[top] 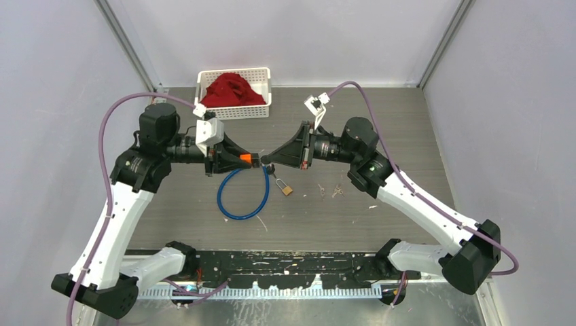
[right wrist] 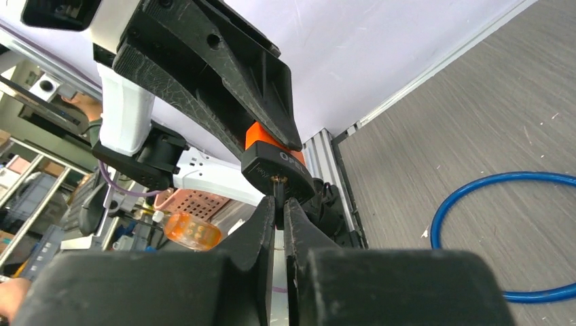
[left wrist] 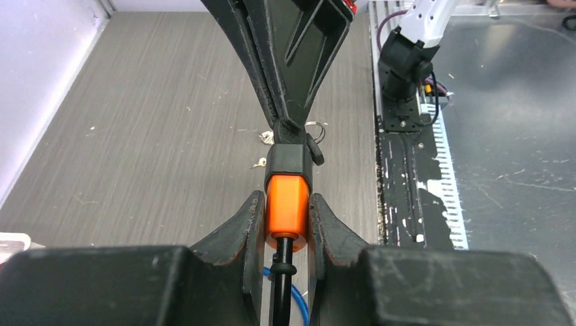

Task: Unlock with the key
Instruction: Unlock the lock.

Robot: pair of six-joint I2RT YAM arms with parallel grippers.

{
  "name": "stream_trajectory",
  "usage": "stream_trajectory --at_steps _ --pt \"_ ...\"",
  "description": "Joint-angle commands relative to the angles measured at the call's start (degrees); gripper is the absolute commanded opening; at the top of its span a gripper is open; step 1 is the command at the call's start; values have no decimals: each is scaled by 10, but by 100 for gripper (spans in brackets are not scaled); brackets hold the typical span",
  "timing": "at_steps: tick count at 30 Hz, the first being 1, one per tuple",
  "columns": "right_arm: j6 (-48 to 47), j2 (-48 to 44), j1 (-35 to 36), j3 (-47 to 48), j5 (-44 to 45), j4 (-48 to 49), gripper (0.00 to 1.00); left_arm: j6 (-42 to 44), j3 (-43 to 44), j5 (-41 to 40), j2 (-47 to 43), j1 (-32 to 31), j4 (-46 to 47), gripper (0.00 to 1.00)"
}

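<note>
The lock is a blue cable loop point(top: 242, 204) ending in an orange barrel point(left wrist: 286, 217) with a black cap point(left wrist: 289, 161). My left gripper point(left wrist: 286, 204) is shut on the orange barrel and holds it above the table. From the other side my right gripper point(right wrist: 280, 204) is shut on the thin dark key point(right wrist: 279, 192), whose tip sits in the keyhole of the black cap point(right wrist: 275, 168). The two grippers meet tip to tip over the table's middle, left gripper point(top: 251, 159) facing right gripper point(top: 266, 161). Most of the key is hidden between the fingers.
A small brass padlock point(top: 287, 189) lies on the table just below the grippers. A white basket point(top: 234, 70) with a red cloth point(top: 233, 92) stands at the back. Small scraps point(top: 333, 191) dot the wood. A black rail point(top: 285, 263) runs along the near edge.
</note>
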Motion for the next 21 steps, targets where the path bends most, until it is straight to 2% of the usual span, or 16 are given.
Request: stream_trajectory --at_steps 1,2,3,7,15,21 --pt "3 3 14 17 -17 -7 28 57 27 -10 -4 -14 37 0" --pt "-22 -2 11 24 -13 -26 43 45 27 -5 -3 -13 35 0" --pt "-61 -11 9 29 -10 -38 53 33 26 1 -3 -14 34 0" --pt "-160 -55 9 19 1 -45 76 -49 9 34 -1 -13 57 0" --pt "-180 -34 16 26 -64 -27 79 -297 -31 65 7 -13 223 0" --pt "-164 -19 20 30 -61 11 75 -356 -37 61 10 -13 240 0"
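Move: The left hand holds the orange-and-black lock, its middle about 2 cm to the right of that hand's point. The right hand has the key in the lock face: the lock's middle is about 4 cm to its left, level fore-and-aft and 1 cm higher. Some 37 cm below the right hand on the table, the blue cable loop is centred 10 cm left and 3 cm ahead, the brass padlock 2 cm right and 5 cm ahead. Dipping a little over 1 cm at first, then coming up and back about 2.5 cm, the right hand spreads its fingers from nearly shut to wide and lets go of the key, rolling some 15 degrees so that its forward side rises. The left hand keeps its grip on the lock and carries it about 2 cm right and 1 cm up, rolling it nearly 20 degrees, forward side down. ##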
